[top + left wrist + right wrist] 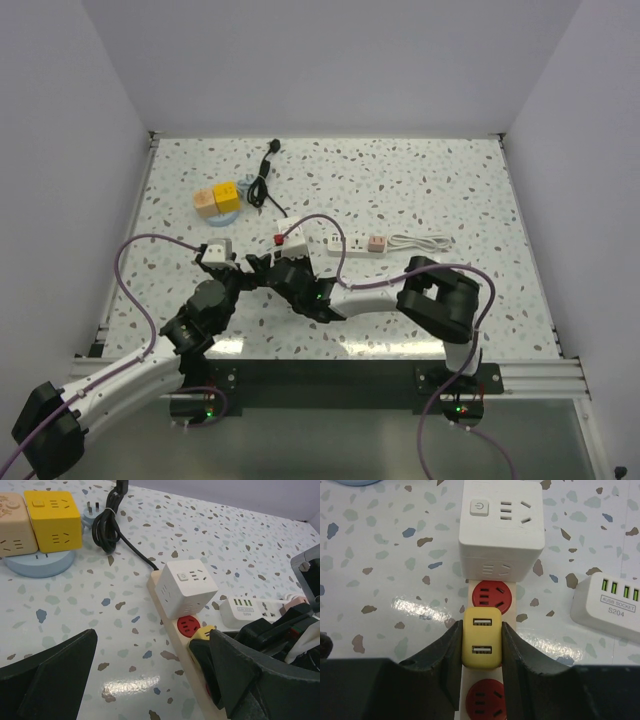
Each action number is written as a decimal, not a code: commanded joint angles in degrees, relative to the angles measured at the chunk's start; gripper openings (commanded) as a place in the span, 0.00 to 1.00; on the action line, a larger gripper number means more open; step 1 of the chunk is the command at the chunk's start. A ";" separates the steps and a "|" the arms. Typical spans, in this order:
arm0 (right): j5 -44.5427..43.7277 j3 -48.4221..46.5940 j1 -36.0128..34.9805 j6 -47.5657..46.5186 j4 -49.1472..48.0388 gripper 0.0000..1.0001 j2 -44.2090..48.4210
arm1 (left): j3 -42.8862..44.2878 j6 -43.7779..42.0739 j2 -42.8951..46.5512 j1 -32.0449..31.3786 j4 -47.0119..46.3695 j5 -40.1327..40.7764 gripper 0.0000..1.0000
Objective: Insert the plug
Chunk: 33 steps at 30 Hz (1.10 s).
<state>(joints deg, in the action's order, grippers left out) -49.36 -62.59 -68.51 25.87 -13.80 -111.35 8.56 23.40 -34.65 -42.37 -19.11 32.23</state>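
My right gripper [481, 630] is shut on a yellow two-port USB plug [481, 637], one finger on each side. The plug sits over the cream power strip [520, 591], between two red sockets [489, 598]; its prongs are hidden. A white cube adapter [501, 525] is plugged in at the strip's far end. My left gripper [152, 640] stands open just left of the strip [170, 625], with nothing between its fingers. The yellow plug [205, 630] shows beside its right finger [240, 675]. From above, both grippers meet at the strip [285, 240].
A yellow cube [54, 520] and a beige cube [15, 525] rest on a blue disc [40, 562] at the back left. A coiled black cord [107, 525] lies beside them. A white USB socket bar [345, 243] with a white cable [420, 241] lies right of the strip.
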 commanded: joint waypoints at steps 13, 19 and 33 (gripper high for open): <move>7.71 2.21 3.47 -2.66 4.05 0.49 0.52 | 1.81 0.07 0.03 0.45 -0.40 1.35 1.00; 6.56 3.87 3.47 -3.28 3.34 0.52 4.46 | 1.90 0.07 -0.06 0.45 -0.40 1.61 1.00; 18.51 17.49 3.38 -5.74 -5.54 0.75 23.43 | 1.73 -1.25 -1.38 0.45 -1.62 2.41 1.00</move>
<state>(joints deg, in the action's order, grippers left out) -33.50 -47.09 -65.43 21.43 -16.34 -93.27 8.58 23.31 -35.57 -42.37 -19.05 33.71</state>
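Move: The yellow adapter is already between the right fingertips, standing over the strip's second bare socket, its middle about 1 cm ahead of and 1 cm below the hand point; that socket lies some 4 cm down. The white cube stands about 9 cm ahead and 1 cm left, roughly level. The USB strip's middle is some 15 cm right, 3 cm ahead and 3 cm lower. From the left hand, the adapter is roughly 13 cm right, 5 cm ahead and 9 cm below. The yellow adapter is let go over the strip's socket: the right fingers open from about a third to three quarters while the hand first sinks about 2 cm around it. The hand then backs away to the right and up, roughly 3 cm back, 3 cm right and over 4 cm up, turning about 10 degrees counter-clockwise. ##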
